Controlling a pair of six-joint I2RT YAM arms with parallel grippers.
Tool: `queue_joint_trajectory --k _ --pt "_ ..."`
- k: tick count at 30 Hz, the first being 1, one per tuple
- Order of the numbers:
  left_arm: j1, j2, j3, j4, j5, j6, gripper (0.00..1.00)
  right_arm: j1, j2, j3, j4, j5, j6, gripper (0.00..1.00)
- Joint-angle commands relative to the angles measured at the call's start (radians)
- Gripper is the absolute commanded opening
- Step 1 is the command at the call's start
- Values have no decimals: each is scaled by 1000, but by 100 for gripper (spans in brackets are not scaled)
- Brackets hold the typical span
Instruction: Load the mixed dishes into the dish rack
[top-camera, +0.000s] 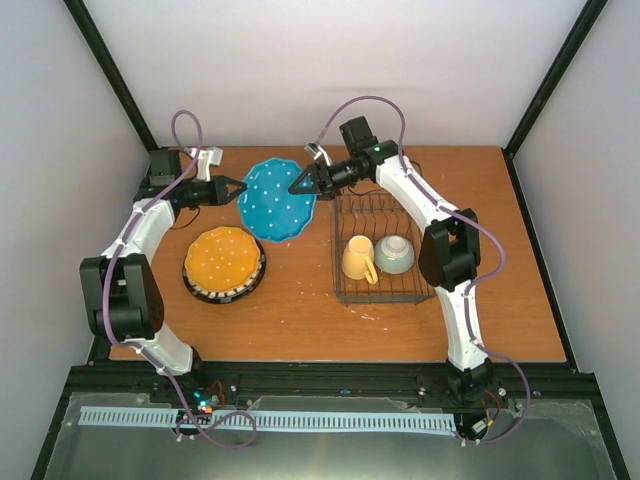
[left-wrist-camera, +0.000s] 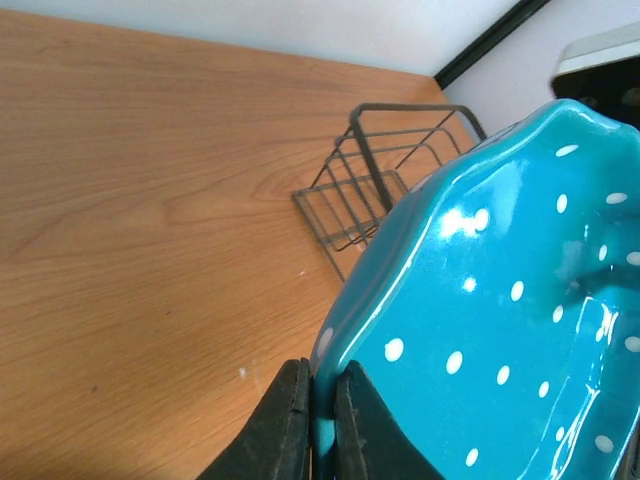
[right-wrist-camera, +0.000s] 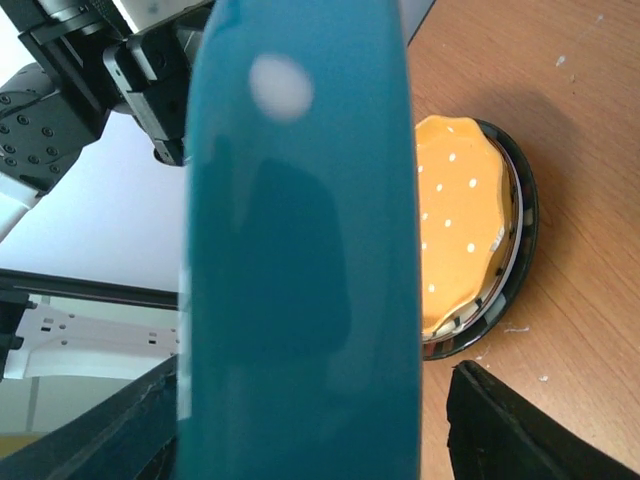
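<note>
The teal dotted plate (top-camera: 276, 198) is held off the table, left of the dish rack (top-camera: 337, 262). My left gripper (top-camera: 240, 188) is shut on its left rim, which the left wrist view (left-wrist-camera: 322, 420) shows pinched between the jaws. My right gripper (top-camera: 297, 186) is open, with its jaws on either side of the plate's right rim (right-wrist-camera: 300, 250); one finger (right-wrist-camera: 510, 430) stands clear of it. The pale yellow mug (top-camera: 357, 260) and the pale green bowl (top-camera: 394, 254) sit in the rack. The orange dotted plate (top-camera: 222, 258) tops a stack on the table.
A striped plate rim (top-camera: 225, 293) shows under the orange plate, with a dark rim below it (right-wrist-camera: 525, 230). The rack's far slots (top-camera: 375, 205) hold nothing. The rack's corner (left-wrist-camera: 370, 170) shows behind the teal plate in the left wrist view.
</note>
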Motion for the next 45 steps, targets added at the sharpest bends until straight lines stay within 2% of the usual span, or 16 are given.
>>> queue_joint_trajectory --k 1,3,5,11,12,14,16,17,18,20,26,31,34,37,42,45 --pt "-47 11 76 119 131 -83 1 20 30 48 1 -3 1 63" --pt "-67 31 97 124 131 -87 1 25 43 90 9 -13 9 42" --pt "-83 48 113 129 134 -92 1 31 53 108 10 -16 16 6" --pt "-103 92 158 94 114 -80 3 31 11 116 19 98 23 3" --pt "-103 100 172 68 95 -68 12 29 0 113 32 116 35 3" --pt "-103 116 211 0 39 -32 41 17 -22 115 39 178 62 3" --pt "-103 124 246 -51 -34 3 62 -2 -51 115 41 257 85 3" --pt "-103 124 264 -65 -71 22 87 -20 -67 117 45 285 92 3" --pt "-103 123 281 -77 -113 28 98 -36 -82 125 37 334 101 3" --pt "-103 113 321 -91 -220 26 100 -65 -117 149 8 438 103 3" --pt "-103 125 453 -152 -623 -31 100 -79 -207 253 -182 931 59 3" --pt "-105 195 579 -294 -931 -84 100 -51 -248 228 -290 1157 57 3" --pt "-106 213 593 -331 -1001 -80 100 -25 -235 209 -334 1183 77 3" --pt "-105 180 513 -293 -1024 -93 100 -1 -224 196 -354 1200 97 3" --pt "-99 59 311 -147 -941 -136 100 5 -207 184 -375 1190 112 3" --pt "-99 49 285 -145 -940 -145 99 7 -206 171 -390 1202 123 3"
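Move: The left gripper holds the blue plate's rim; the plate's middle is about 7 cm to its right and 3 cm back. For the right gripper, open at the opposite rim, that middle lies some 5 cm left and 3 cm back. The dish rack's middle is about 19 cm right of the right gripper and level with it, the yellow mug 13 cm right and 6 back, both far below. The orange plate sits some 9 cm left of the left gripper, 8 back and 18 down. Close the right gripper on the blue plate's rim while the left still holds it, ease both hands about 3 cm forward, then open the left wide. Draw the left away leftward some 13 cm, arcing forward and back while turning its fingers down. Carry the plate right about 15 cm, swinging forward, up, then back and down over the rack, wrist turning clockwise and fingers tipping downward. ##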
